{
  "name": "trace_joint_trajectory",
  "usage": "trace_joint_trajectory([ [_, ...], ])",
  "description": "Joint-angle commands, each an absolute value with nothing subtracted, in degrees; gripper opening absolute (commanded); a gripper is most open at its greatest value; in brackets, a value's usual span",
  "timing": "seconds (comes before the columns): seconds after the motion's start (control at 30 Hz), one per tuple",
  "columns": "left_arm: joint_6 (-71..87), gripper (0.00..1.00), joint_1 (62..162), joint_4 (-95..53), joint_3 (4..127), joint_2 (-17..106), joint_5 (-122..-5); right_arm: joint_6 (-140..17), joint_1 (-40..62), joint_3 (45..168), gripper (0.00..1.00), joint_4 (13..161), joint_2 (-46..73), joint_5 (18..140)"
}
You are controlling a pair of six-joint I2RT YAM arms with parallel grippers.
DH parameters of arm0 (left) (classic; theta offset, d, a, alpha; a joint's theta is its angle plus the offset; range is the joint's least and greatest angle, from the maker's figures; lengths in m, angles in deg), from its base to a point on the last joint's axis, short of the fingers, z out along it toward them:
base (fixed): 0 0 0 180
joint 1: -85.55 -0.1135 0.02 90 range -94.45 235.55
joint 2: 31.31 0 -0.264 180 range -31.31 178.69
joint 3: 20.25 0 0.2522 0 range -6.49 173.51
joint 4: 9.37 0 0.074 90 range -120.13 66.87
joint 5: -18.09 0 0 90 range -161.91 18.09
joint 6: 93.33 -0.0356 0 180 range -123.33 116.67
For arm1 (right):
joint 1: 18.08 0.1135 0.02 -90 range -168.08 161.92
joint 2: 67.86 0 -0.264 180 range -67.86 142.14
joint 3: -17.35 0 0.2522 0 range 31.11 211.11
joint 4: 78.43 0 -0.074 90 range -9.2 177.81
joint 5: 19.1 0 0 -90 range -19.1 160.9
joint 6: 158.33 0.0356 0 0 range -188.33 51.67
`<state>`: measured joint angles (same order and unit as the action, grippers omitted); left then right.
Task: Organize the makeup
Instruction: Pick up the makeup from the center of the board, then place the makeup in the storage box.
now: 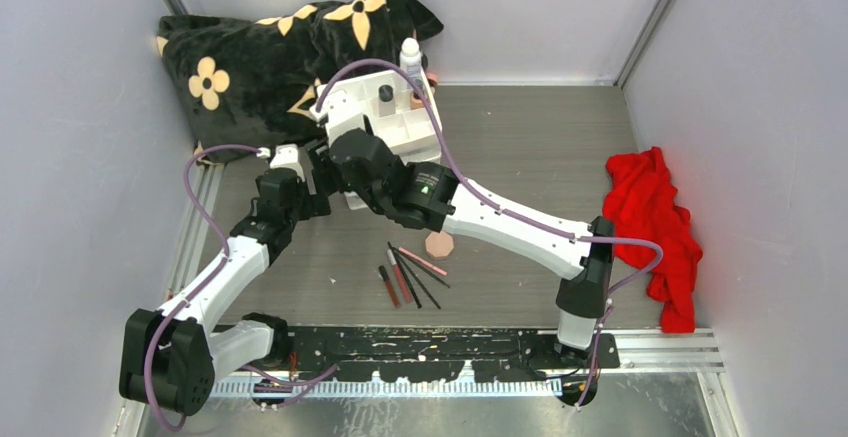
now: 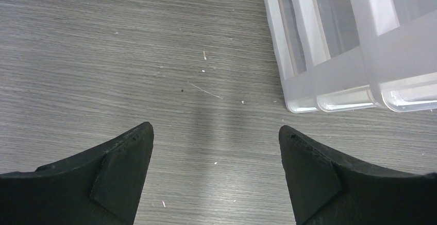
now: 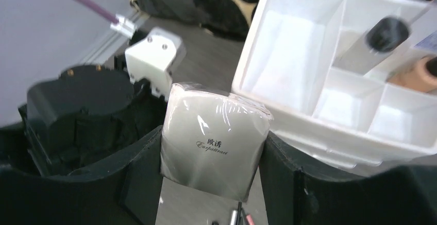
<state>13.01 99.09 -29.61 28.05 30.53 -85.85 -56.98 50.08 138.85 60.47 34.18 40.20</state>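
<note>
My right gripper (image 3: pixel 211 176) is shut on the white square box (image 3: pixel 214 140), which is wrapped in clear film and held above the table beside the white divided tray (image 3: pixel 247 86). In that tray stand a dark-capped bottle (image 3: pixel 376 39) and a tan item (image 3: pixel 417 75). From above, the right gripper (image 1: pixel 352 172) sits just in front of the tray (image 1: pixel 405 137), with a white bottle (image 1: pixel 410 57) behind it. The pink compact (image 1: pixel 439 244) and the red and pink tubes and black pencils (image 1: pixel 405 277) lie on the table. My left gripper (image 2: pixel 216 132) is open and empty over bare table.
The white plastic drawer unit (image 2: pixel 340 65) stands just right of the left gripper. A black flowered pillow (image 1: pixel 270 47) lies at the back left and a red cloth (image 1: pixel 650 227) at the right wall. The left arm's wrist (image 3: pixel 77 111) is close beside the held box.
</note>
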Motion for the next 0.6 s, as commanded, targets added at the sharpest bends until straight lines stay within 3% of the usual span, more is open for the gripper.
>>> trace_joint_trajectory([
  [0.0, 13.2, 0.91, 99.4, -27.5, 28.0, 29.4, -86.0, -62.9, 47.8, 145.9, 0.01, 63.9, 36.9, 36.4],
  [0.37, 13.5, 0.91, 99.4, -27.3, 28.0, 29.3, -84.8, -65.7, 40.1, 160.7, 0.01, 65.8, 47.9, 38.5],
  [0.57, 13.6, 0.91, 99.4, -27.2, 28.0, 29.2, -84.4, -65.1, 37.7, 162.6, 0.01, 68.7, 51.1, 40.9],
])
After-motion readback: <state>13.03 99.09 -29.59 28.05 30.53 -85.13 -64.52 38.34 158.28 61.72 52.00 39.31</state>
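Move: The right hand already holds the pale makeup block, with the organizer's empty left compartment about 14 cm ahead, straight on sideways, and 17 cm below. From this hand the black-capped bottle stands some 16 cm ahead, 7 cm right; the orange bottle about 16 ahead, 12 right; the tall white bottle 19 ahead, 11 right; all roughly 11–15 cm lower. From the idle left hand, that compartment lies about 9 cm ahead, 12 cm right and slightly above. Keeping the makeup block pinched between its fingers, the right hand sweeps forward about 13 cm from in front of the organizer to over the left compartment, well clear of the tray. It first lifts a further 3 cm or so, then from a third of the way on sinks by about 4 cm while still going forward, the wrist turning some 10 degrees clockwise. ##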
